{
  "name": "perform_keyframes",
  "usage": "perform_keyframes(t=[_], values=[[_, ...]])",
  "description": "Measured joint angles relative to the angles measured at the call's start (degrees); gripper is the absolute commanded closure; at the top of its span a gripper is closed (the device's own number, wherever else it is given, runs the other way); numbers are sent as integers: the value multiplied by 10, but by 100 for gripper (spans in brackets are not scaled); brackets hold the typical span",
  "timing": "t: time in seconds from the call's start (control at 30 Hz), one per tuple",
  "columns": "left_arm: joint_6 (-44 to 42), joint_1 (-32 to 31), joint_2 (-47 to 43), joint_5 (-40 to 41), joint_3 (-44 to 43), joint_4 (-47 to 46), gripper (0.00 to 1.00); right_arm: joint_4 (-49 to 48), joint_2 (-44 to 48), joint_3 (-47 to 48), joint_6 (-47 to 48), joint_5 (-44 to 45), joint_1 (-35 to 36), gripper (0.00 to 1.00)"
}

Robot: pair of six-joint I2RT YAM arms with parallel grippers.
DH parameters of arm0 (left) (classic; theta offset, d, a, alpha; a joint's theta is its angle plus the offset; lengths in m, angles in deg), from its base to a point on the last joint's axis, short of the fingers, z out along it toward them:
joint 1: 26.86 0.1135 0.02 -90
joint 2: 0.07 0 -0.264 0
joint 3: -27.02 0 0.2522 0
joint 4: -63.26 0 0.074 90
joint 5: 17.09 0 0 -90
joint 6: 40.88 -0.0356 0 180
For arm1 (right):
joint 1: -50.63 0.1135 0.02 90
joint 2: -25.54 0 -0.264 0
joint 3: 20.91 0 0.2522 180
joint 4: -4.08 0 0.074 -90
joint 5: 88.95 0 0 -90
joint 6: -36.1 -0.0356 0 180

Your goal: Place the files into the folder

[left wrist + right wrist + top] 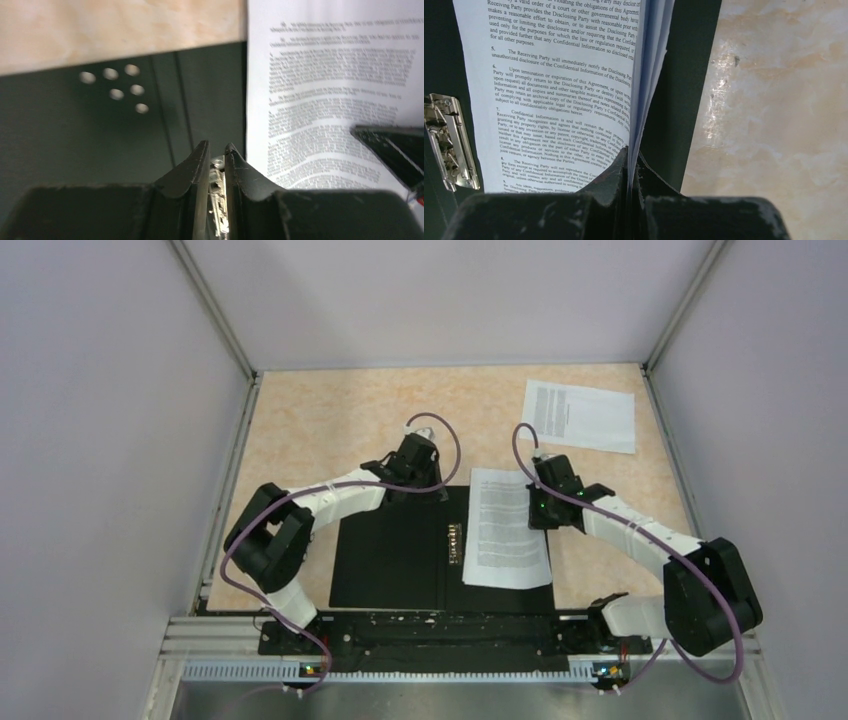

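The folder [385, 555] lies open on the table, black inside up, with its metal spine clip [455, 540] in the middle. White printed files [505, 530] rest on its right half, tilted a little. My right gripper [538, 515] is shut on their right edge; in the right wrist view the sheets [559, 90] curl up between the pinching jaws [631, 150], away from the clip [449, 142]. My left gripper [432, 492] hovers at the folder's far edge near the spine. Its jaws [216, 146] stand a narrow gap apart, the clip [216, 195] showing in that gap.
Another printed sheet [580, 415] lies alone on the tan table at the back right. Grey walls close in the left, right and back sides. The arm bases sit on a rail [400, 655] along the near edge.
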Motion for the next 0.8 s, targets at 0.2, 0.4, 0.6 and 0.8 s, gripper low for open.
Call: perform_keyframes(t=[0.2,0.4,0.6,0.8], values=[[12,47,22,2,1,5,80,2,-9,14,7,-10,10,100],[25,59,43,7,6,12,78,28,-21,38,2,19,13,38],[26,59,28,33,22,24,67,71,-12,59,-10,64,14,17],[25,59,-82,76,68,58,36,140,45,104,-27,107,15,25]])
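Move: My right hand grips the raised right edge of the files; the stack's middle is about 8 cm to its left, level front to back and roughly 3 cm below. The clip lies some 19 cm left and 3 cm back, also 3 cm below. From my left hand, the stack is about 15 cm right, 6 cm back and 6 cm below; the clip is 3 cm right, 9 cm back, equally low. I keep my right hand almost still, then open its fingers wide to let go of the files' right edge, and lift about 6 cm with a 2 cm shift right. My empty left hand draws left, away from the files over the left cover, about 8 cm in all, dipping 4 cm and coming back up, turning slightly counter-clockwise as its fingers part further. ##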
